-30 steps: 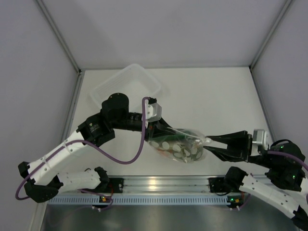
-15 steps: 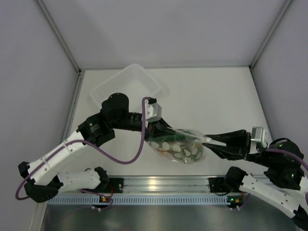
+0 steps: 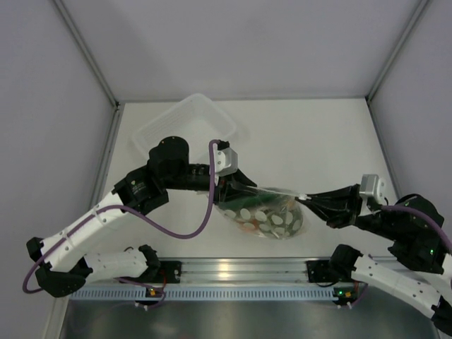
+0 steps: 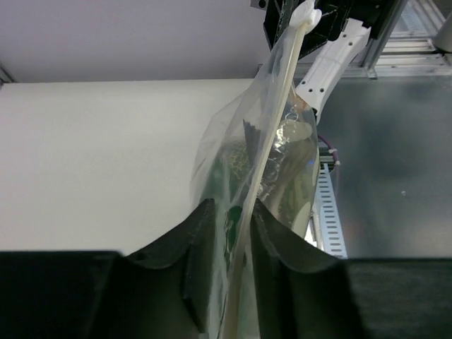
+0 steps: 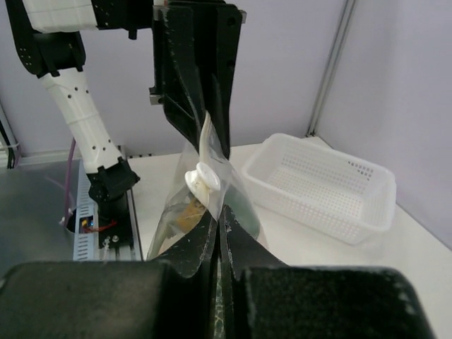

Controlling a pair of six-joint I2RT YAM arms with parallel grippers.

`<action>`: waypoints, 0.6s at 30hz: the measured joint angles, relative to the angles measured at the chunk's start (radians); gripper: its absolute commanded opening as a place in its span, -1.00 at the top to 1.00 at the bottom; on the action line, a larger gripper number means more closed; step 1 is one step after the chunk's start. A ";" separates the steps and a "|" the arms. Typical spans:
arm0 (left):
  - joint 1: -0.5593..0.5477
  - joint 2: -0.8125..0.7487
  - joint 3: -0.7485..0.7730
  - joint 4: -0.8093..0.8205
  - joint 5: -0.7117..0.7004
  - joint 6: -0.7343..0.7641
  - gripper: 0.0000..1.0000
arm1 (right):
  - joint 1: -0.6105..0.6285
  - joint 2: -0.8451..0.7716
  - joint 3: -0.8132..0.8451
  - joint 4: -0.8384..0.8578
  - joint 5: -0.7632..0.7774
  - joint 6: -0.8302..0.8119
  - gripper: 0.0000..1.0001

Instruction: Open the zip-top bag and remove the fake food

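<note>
The zip-top bag (image 3: 267, 214) hangs clear and crinkly between my two grippers, well above the table. My left gripper (image 3: 239, 189) holds its left end. In the left wrist view its jaws (image 4: 232, 208) stand narrow around the pale zip strip (image 4: 279, 120) and the bag film. My right gripper (image 3: 305, 200) is shut on the bag's right tip, just behind the white slider (image 5: 205, 180). The fake food (image 3: 272, 220) is inside the bag: spotted green pieces, an orange piece (image 3: 247, 227) and a brownish piece (image 5: 185, 212).
A white perforated basket (image 3: 185, 127) lies tilted at the back left, behind the left arm; it also shows in the right wrist view as the basket (image 5: 321, 187). The metal rail (image 3: 233, 272) with both arm bases runs along the near edge.
My right gripper has closed on the bag's right tip and its wrist has swung back and left. The bag has sagged slightly to the right. The left arm has stayed put.
</note>
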 measured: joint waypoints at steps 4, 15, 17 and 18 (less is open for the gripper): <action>0.000 0.000 0.000 0.009 -0.034 -0.010 -0.14 | 0.000 0.057 0.025 -0.040 0.015 -0.007 1.00; 0.000 0.012 -0.006 0.050 -0.030 -0.011 -0.55 | 0.000 0.300 0.104 -0.185 0.067 -0.031 1.00; -0.001 0.020 -0.015 0.069 -0.016 -0.011 -0.57 | 0.000 0.336 0.121 -0.225 0.075 -0.032 1.00; -0.003 0.024 -0.022 0.082 -0.014 -0.011 -0.60 | 0.000 0.357 0.132 -0.247 0.080 -0.032 1.00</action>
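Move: The left fingers, barely parted, are still around one end of the zip strip. The slider at its other end, shut in the right fingers, lies about 12 cm to the left hand's right, 3 cm nearer the base and about level. The food in the bag hangs some 6 cm right, 2 cm back and 12 cm below the left hand. From the right hand, the left gripper is about 12 cm left and 3 cm ahead, level; the food is 6 cm left, 2 cm ahead, 12 cm below. Down, forward and to the left sweeps the right hand, about 8 cm lower and some 5 cm each of the other two ways, its shut fingers keeping their pinch on the slider and tilting downward by roughly 25 degrees as it comes in lower beside the left gripper. The left hand stays nearly in place, spreads its fingers wide and lets go of its end of the strip. ##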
